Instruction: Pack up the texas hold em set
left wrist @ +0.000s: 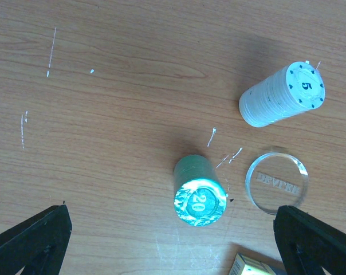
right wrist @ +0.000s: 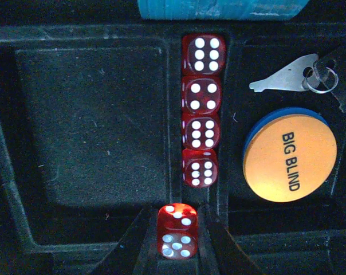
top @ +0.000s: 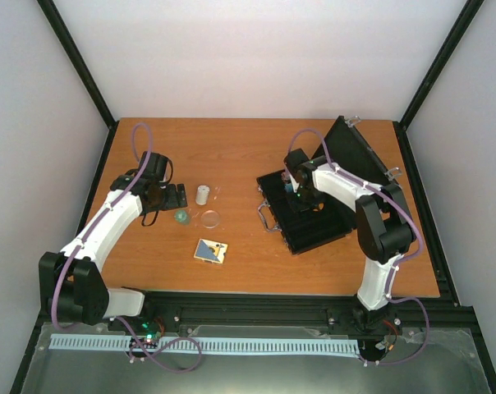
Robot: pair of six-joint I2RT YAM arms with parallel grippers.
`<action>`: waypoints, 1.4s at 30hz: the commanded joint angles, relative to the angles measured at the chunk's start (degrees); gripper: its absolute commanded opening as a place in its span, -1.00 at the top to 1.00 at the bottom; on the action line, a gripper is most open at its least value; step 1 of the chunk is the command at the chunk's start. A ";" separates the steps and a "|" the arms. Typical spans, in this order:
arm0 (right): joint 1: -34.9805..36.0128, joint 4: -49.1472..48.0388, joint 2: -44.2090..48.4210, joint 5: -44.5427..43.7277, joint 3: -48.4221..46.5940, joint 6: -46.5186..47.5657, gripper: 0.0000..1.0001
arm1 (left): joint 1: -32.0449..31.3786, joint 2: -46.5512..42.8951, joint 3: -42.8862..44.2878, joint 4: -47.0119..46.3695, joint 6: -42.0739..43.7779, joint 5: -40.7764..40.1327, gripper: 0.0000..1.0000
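Note:
The black case (top: pixel 314 220) lies open at the right with its lid (top: pixel 356 152) raised. My right gripper (top: pixel 298 194) hangs over the tray, shut on a red die (right wrist: pixel 177 231). The die is held just below a slot holding a row of several red dice (right wrist: pixel 200 109). Beside that slot lie an orange "BIG BLIND" disc (right wrist: pixel 289 157) and a key (right wrist: pixel 287 77). My left gripper (left wrist: pixel 173 246) stands wide open above the table. A teal chip stack (left wrist: pixel 200 192) stands between its fingers (left wrist: pixel 30 243), untouched. A white chip stack (left wrist: pixel 283 94) and a clear disc (left wrist: pixel 276 182) are nearby.
The card deck (top: pixel 210 250) lies flat on the table in front of the chips. A blue chip row (right wrist: pixel 219 8) fills the tray's top edge. A wide flat compartment (right wrist: pixel 87 126) lies left of the dice slot. The case handle (top: pixel 268 215) points toward the table's middle.

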State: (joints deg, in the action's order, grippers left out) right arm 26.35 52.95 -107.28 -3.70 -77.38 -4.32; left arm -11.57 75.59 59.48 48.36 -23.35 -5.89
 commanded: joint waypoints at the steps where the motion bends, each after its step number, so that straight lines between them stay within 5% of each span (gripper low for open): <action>1: -1.03 -2.50 -1.24 -0.56 1.30 0.26 0.95 | 0.15 0.21 0.51 -0.71 0.10 -0.19 -1.00; 19: -2.53 -4.30 -2.81 -2.54 3.57 0.59 0.88 | 0.15 0.79 1.00 -0.98 0.32 -0.14 -0.99; 29: -2.53 -2.39 0.86 1.11 2.41 2.25 0.03 | 0.15 0.87 0.64 -1.34 -0.16 0.08 -1.00; 42: -2.44 1.32 4.45 7.83 -3.78 0.52 -0.08 | 0.15 0.59 0.44 -1.21 -0.21 0.07 -0.99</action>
State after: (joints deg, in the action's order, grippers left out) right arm 24.03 53.17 -105.23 0.54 -79.35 -2.76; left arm -11.57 76.34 59.48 47.90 -23.35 -5.89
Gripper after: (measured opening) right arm 0.537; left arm 0.997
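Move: The open end of the dice slot in the case, where the die still pinched by the right fingers belongs, lies about 2 cm below that hand, 1 cm ahead and 1 cm to its right. The row of four dice starts just beyond, its middle some 4 cm ahead, straight in front. The orange Big Blind button is about 3 cm ahead and 4 cm right, the blue chips roughly 9 cm ahead and 2 cm left. From the left hand the slot end is some 37 cm right, about level, 10 cm lower. The held die goes down into the slot behind the other four, lowered about 2 cm by the right hand while easing some 1.5 cm to the right. After a short stay there, the fingers open to about half and let go of the die; then the hand lifts straight off, about 4 cm up with a slight drift left. ##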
